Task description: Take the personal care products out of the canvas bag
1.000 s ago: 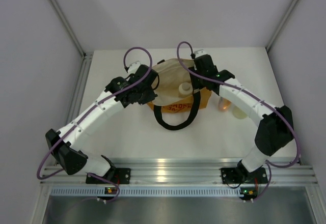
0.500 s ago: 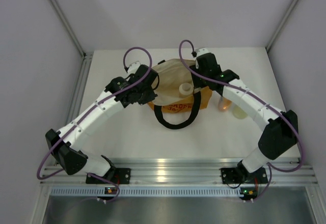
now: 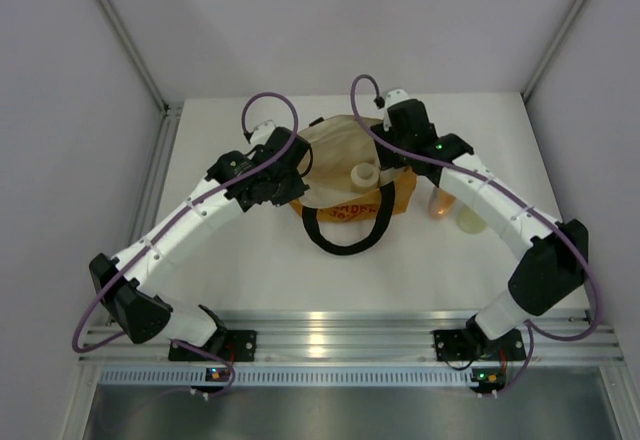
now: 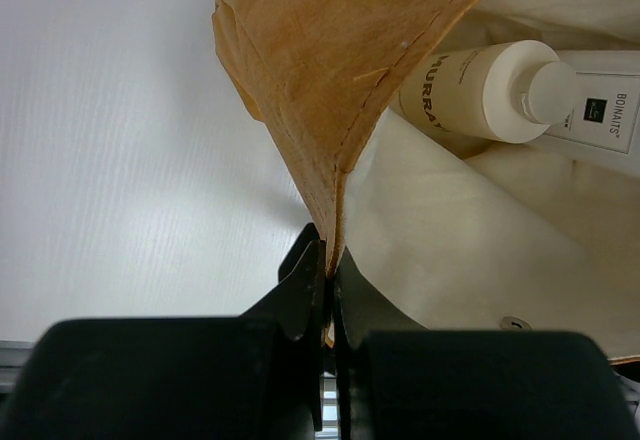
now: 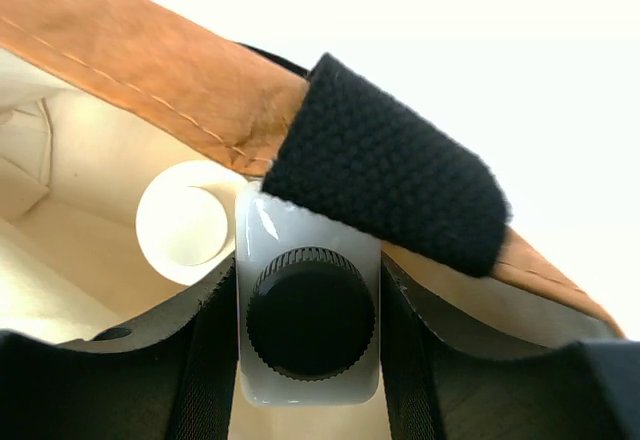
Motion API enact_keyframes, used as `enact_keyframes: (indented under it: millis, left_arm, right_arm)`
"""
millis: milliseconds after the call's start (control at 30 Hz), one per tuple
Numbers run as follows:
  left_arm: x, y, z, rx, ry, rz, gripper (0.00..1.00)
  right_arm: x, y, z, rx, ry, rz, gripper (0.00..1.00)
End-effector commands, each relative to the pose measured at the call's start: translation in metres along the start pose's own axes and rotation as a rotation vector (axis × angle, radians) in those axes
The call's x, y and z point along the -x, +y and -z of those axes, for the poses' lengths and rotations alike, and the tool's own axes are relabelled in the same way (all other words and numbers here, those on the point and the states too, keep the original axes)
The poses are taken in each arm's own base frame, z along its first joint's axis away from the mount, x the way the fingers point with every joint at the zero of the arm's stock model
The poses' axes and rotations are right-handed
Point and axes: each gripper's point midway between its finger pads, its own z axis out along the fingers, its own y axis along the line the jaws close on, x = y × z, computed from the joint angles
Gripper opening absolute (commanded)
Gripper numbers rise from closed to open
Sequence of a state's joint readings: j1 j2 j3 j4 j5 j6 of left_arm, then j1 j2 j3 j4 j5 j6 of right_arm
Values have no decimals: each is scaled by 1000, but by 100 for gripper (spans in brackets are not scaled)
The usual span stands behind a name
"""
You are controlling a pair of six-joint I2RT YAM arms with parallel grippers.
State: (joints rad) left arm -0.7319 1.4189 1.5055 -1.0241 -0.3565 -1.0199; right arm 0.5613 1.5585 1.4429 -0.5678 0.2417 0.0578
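The canvas bag (image 3: 338, 148) stands open at the table's middle, its black handle loop (image 3: 345, 230) lying toward me. My left gripper (image 3: 299, 178) is shut on the bag's left rim (image 4: 335, 150). My right gripper (image 3: 393, 160) reaches into the bag's right side and is shut on the white bottle with the black cap (image 5: 310, 310), which touches the black handle strap (image 5: 385, 175). The other white bottle's white top (image 3: 363, 175) shows inside the bag (image 4: 505, 85). The orange bottle (image 3: 438, 203) and the cream cylinder (image 3: 470, 221) stand on the table right of the bag.
White walls enclose the table on three sides. A white labelled flat surface (image 4: 600, 110) lies beside the white-topped bottle inside the bag. The arm bases and an aluminium rail (image 3: 330, 335) run along the near edge.
My right arm has shifted slightly, its wrist moving a little toward the far side and its elbow outward to the right. The left arm and the bag have not moved.
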Motion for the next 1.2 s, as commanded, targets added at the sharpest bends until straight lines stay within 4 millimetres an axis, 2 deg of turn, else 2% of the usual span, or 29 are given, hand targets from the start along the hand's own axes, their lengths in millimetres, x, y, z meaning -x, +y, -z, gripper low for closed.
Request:
enact_keyframes:
  millis: [0,467,600,800,967,1167]
  left_arm:
    - [4,-4,0,-16,-23,21,0]
    - [5,-5,-1,-12,-26,21,0]
    - [4,-4,-2,-9,-26,20,0]
    - [3,-3,-3,-5,-24,23,0]
    - [3,-2,-3,-2,-24,22,0]
    - [1,-3,-5,-2,-16,24,0]
  right_arm:
    - [98,3,63,53,-323,-53,0]
    - [131,19,100,120,-417,-16,0]
    - [144,29,118,159,-445,-5,0]
    - [160,34,149,194,-486,38,0]
    - [173,30,182,219,-546,16,0]
    - [188,8,216,163,-616,-33,0]
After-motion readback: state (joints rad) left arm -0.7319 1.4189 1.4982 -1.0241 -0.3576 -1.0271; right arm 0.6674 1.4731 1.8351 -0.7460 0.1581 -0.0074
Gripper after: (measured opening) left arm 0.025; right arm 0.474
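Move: Over the bag's right part, the right hand already holds the white bottle with the black cap, a black strap tab some 4 cm ahead of it. The cream bottle stands about 5 cm to its left and 3 cm nearer. Outside on the table, the orange bottle is roughly 13 cm right and 11 cm back, the green bottle about 20 cm right and 14 cm back. From the left hand, the white bottle lies some 16 cm right and 10 cm ahead. Lifting the white bottle up out of the canvas bag, past the strap tab at the far rim, the right hand rises about 16 cm, gathering speed, and after a mostly straight start drifts some 4 cm left and back. The fingers keep their hold while tipping up about 15 degrees and turning a little counter-clockwise; the left hand keeps pinching the bag's left rim, holding still. ##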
